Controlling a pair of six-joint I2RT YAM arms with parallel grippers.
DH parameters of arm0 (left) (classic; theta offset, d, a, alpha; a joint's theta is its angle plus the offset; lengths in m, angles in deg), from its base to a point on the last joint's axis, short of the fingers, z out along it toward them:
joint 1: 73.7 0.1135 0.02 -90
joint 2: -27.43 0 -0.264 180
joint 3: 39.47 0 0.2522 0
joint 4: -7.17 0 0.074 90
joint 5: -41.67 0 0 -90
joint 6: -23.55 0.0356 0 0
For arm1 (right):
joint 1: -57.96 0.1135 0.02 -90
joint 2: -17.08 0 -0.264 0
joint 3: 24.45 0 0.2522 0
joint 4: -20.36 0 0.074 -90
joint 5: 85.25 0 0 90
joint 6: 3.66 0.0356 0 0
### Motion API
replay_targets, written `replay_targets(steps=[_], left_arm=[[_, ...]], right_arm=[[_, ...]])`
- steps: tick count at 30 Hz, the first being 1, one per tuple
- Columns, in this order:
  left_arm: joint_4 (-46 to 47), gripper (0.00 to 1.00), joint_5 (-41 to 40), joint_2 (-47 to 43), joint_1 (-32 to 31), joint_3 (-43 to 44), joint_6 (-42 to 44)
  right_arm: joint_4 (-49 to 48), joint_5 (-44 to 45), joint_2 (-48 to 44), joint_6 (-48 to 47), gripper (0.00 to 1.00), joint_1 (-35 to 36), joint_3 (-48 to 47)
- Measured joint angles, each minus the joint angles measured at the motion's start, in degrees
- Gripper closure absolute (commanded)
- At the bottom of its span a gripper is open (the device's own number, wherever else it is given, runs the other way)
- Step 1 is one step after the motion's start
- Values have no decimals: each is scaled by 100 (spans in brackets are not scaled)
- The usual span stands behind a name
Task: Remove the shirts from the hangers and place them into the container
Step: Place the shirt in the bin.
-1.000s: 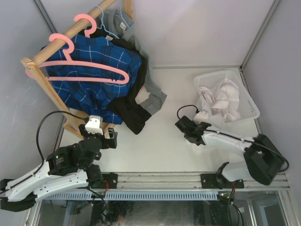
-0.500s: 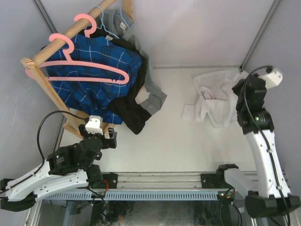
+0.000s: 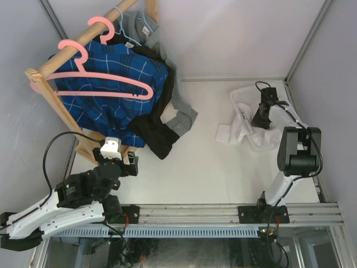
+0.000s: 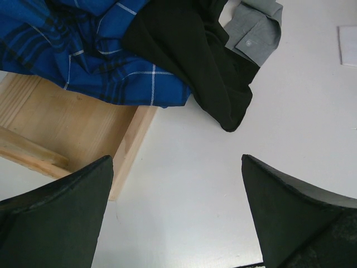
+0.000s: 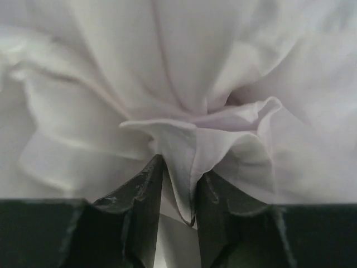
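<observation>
The white shirt point(image 3: 250, 133) lies bunched in the white container point(image 3: 240, 96), spilling over its near left edge onto the table. My right gripper point(image 3: 259, 118) is down on it. In the right wrist view its jaws point(image 5: 179, 167) stand narrowly open with a loose fold of the shirt point(image 5: 189, 84) between them. The blue plaid shirt point(image 3: 111, 106), black shirt point(image 3: 156, 131) and grey shirt point(image 3: 181, 109) hang on the rack. An empty pink hanger point(image 3: 106, 78) hangs in front of them. My left gripper point(image 3: 127, 162) is wide open near the rack's foot, holding nothing point(image 4: 176, 159).
The wooden rack point(image 3: 50, 100) stands at the far left, and its base point(image 4: 72, 128) lies just ahead of my left fingers. A second pink hook point(image 3: 100, 23) and a light-blue wire hanger point(image 3: 125, 28) hang on the rail. Grey walls close the sides.
My right arm moved up from the table over the container, then lowered onto the white shirt. Its jaws have parted a little. The left arm has not moved.
</observation>
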Motion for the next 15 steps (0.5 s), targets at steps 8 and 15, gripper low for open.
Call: replay_targets(steps=[8,15], left_arm=[[-2,0,-7,0,0,0,0],[-4,0,-9,0,0,0,0]], right_arm=[[352,-328,-1770,-376,44,164,-437],[192,-181,-3279,-520,40,1097,-439]])
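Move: My right hand is down in the near part of the bin with its fingers just parted around a fold of the white shirt, whose middle lies right at the fingers, some 2 cm below them. The bin's middle is about 3 cm ahead and 3 cm to the right. A white flap of the shirt hangs outside on the table, about 17 cm left and 4 cm back. From my left hand the shirt is roughly 20 cm ahead, 55 cm right and 18 cm lower. I open my right fingers further, to a bit over half, letting the shirt's fold go, and pull my right hand quickly up out of the bin, nearly 25 cm. Near the top I swing about 7 cm left and slightly back, tipping the fingers up from steeply down towards forward by some 35 degrees. ##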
